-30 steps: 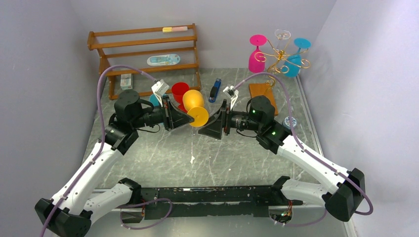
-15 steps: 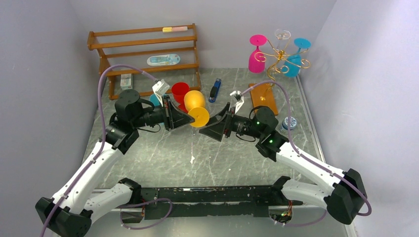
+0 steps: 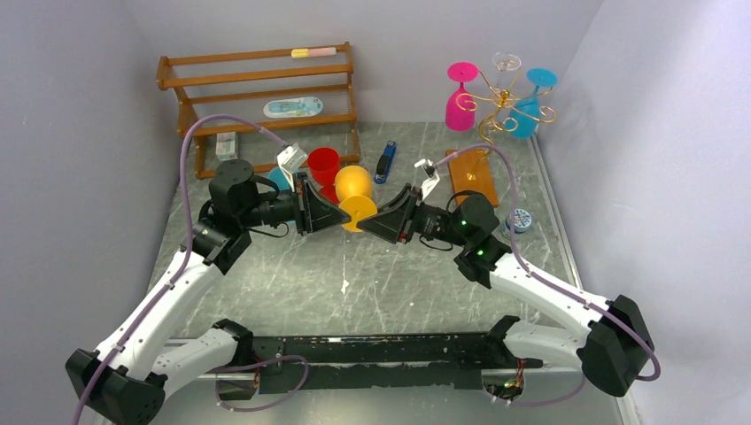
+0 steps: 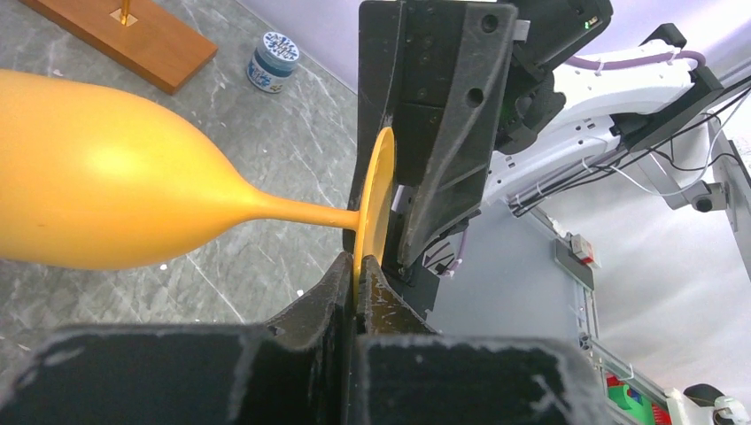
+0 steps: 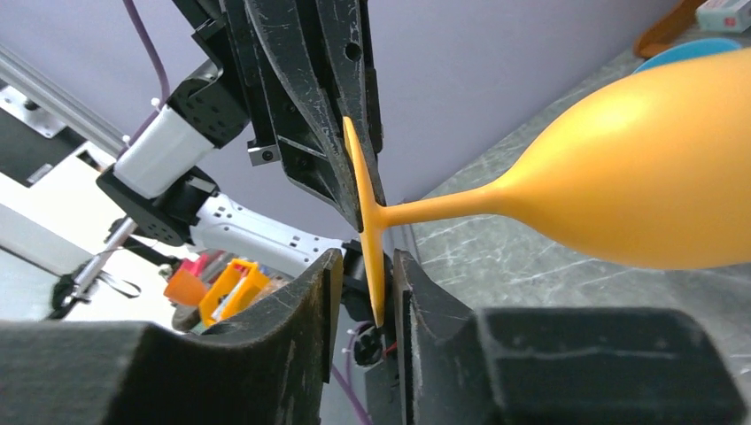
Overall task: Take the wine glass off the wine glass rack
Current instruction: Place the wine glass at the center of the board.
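Observation:
An orange-yellow wine glass hangs sideways over the table's middle, bowl toward the back. My left gripper is shut on the rim of its round foot; the left wrist view shows both pads pressed on the disc. My right gripper comes from the opposite side. Its jaws straddle the same foot: the disc lies near the right finger, with a gap to the left finger, so it is open. The gold wire wine glass rack stands at the back right on its wooden base.
The rack carries a pink glass, a blue glass and a clear one. A red cup and a blue object sit behind the grippers. A slatted wooden shelf stands back left. A small tin lies right.
The right gripper has moved left to the glass's foot, opened wider, then narrowed its jaws around the disc. The left arm keeps hold, almost still.

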Available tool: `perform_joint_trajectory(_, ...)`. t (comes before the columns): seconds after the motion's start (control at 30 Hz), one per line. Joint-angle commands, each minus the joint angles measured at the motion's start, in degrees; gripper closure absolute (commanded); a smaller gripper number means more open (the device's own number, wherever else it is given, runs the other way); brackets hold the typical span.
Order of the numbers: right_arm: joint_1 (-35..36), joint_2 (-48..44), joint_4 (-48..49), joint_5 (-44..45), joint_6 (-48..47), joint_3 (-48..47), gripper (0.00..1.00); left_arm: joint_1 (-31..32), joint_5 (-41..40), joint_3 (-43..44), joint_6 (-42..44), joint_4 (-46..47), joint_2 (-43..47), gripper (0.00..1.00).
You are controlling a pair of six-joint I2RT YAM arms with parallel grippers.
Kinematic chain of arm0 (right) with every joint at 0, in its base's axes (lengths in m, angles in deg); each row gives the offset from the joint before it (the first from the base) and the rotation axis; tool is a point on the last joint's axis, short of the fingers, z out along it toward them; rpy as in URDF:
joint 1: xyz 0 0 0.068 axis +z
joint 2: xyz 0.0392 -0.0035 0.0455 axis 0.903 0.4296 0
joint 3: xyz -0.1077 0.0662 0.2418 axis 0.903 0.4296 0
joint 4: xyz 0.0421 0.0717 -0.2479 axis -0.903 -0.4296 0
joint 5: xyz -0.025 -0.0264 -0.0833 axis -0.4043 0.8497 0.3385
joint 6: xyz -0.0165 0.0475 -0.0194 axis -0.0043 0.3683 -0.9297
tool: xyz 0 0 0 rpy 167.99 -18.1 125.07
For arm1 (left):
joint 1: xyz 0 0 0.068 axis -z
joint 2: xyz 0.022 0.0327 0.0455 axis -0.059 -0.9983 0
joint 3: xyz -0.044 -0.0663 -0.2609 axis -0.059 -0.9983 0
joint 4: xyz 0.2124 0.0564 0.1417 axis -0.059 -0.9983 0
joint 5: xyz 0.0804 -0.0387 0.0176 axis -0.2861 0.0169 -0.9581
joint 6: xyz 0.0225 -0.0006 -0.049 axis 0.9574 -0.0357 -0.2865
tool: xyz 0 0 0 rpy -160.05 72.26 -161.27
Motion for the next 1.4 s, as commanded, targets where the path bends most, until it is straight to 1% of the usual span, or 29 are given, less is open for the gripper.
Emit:
perform_joint_trajectory(0.0, 0.24, 1.27, 5.89, -1.78, 3.04, -0.42, 0.73, -0.04, 1.82, 1.05, 1.02, 1.30, -0.23, 0.95)
perform_joint_trajectory(0.13, 0.30, 1.58, 5.90, -3.29, 2.43, -0.80, 0.80, -0.09, 1.70, 1.14, 1.71, 0.29, -0.27, 0.95)
perform_joint_trajectory(0.3, 0.25, 1.23, 5.65, -3.47, 1.90, -0.73, 0.86, -0.05, 2.02, 0.68, 1.02, 1.44, -0.47, 0.95)
perform_joint_trajectory(0.37, 0.26, 1.22, 6.05, -3.48, 1.86, -0.55, 0.90, -0.06, 2.29, 0.72, 1.09, 1.36, -0.65, 0.95)
perform_joint_trajectory(0.43, 0.28, 1.22, 6.06, -3.25, 1.83, -0.53, 0.91, -0.09, 2.40, 0.68, 1.18, 1.27, -0.70, 0.95)
perform_joint_trajectory(0.57, 0.36, 1.48, 6.60, -3.48, 1.81, -0.70, 0.99, -0.04, 2.49, 0.71, 1.18, 1.23, -0.79, 0.95)
perform_joint_trajectory(0.7, 0.36, 1.50, 7.35, -3.40, 1.49, -0.57, 1.00, -0.04, 1.67, 0.85, 1.26, 0.74, -0.70, 0.95)
perform_joint_trajectory(0.77, 0.51, 1.38, 6.42, -3.31, 0.55, -0.81, 1.00, -0.04, 0.67, 1.27, 1.48, -0.01, -0.70, 0.89)
perform_joint_trajectory(0.8, 0.65, 1.25, 5.67, -3.31, -0.43, -0.97, 1.00, -0.05, 0.36, 1.47, 1.53, -0.31, -0.62, 0.85)
perform_joint_trajectory(0.83, 0.86, 1.11, 4.85, -3.26, -1.63, -1.24, 1.00, -0.08, -0.19, 1.70, 1.60, -0.47, -0.53, 0.77)
perform_joint_trajectory(0.9, 1.25, 0.69, 2.97, -2.95, -4.45, -1.70, 1.00, -0.04, -1.02, 1.99, 1.58, -0.87, -0.41, 0.65)
perform_joint_trajectory(1.03, 1.72, -0.78, -1.70, -1.81, -10.27, -2.21, 1.00, -0.04, -2.65, 2.77, 2.40, -2.24, -0.22, 0.47)
perform_joint_trajectory(1.1, 1.88, -1.49, -2.92, -1.20, -12.36, -1.76, 1.00, -0.04, -5.41, 3.32, 4.01, -4.13, 0.51, 0.37)
perform_joint_trajectory(1.13, 1.95, -1.78, -3.80, -0.70, -14.10, -1.48, 1.00, -0.04, -7.26, 3.39, 4.54, -4.71, 1.19, 0.29)
perform_joint_trajectory(1.23, 2.20, -2.56, -7.82, -0.05, -19.41, -1.10, 1.00, -0.04, -12.47, 3.01, 5.05, -5.40, 3.98, 0.13)
perform_joint_trajectory(1.3, 2.74, -3.12, -11.84, 1.03, -24.54, -1.20, 1.00, -0.04, -15.47, 3.18, 5.51, -6.16, 5.26, 0.07)
perform_joint_trajectory(1.37, 3.74, -3.63, -16.19, 1.92, -31.21, -1.35, 1.00, -0.04, -18.40, 3.73, 5.94, -7.32, 5.82, 0.05)
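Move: The left hand still pinches the yellow wine glass by its foot; the glass's middle lies some 8 cm ahead, 2 cm right and a little below. From the right hand, whose half-open fingers straddle that foot, it lies about 8 cm ahead, 2 cm left and slightly below. The red wine glass stands roughly 16 cm ahead, 7 cm left and 25 cm below the right hand; the blue wine glass about 14 cm ahead and 15 cm left, equally low. Right fingers pinch the foot, then sink about 2 cm, tipping bowl upward, as left opens wide, retreating forward-left. ##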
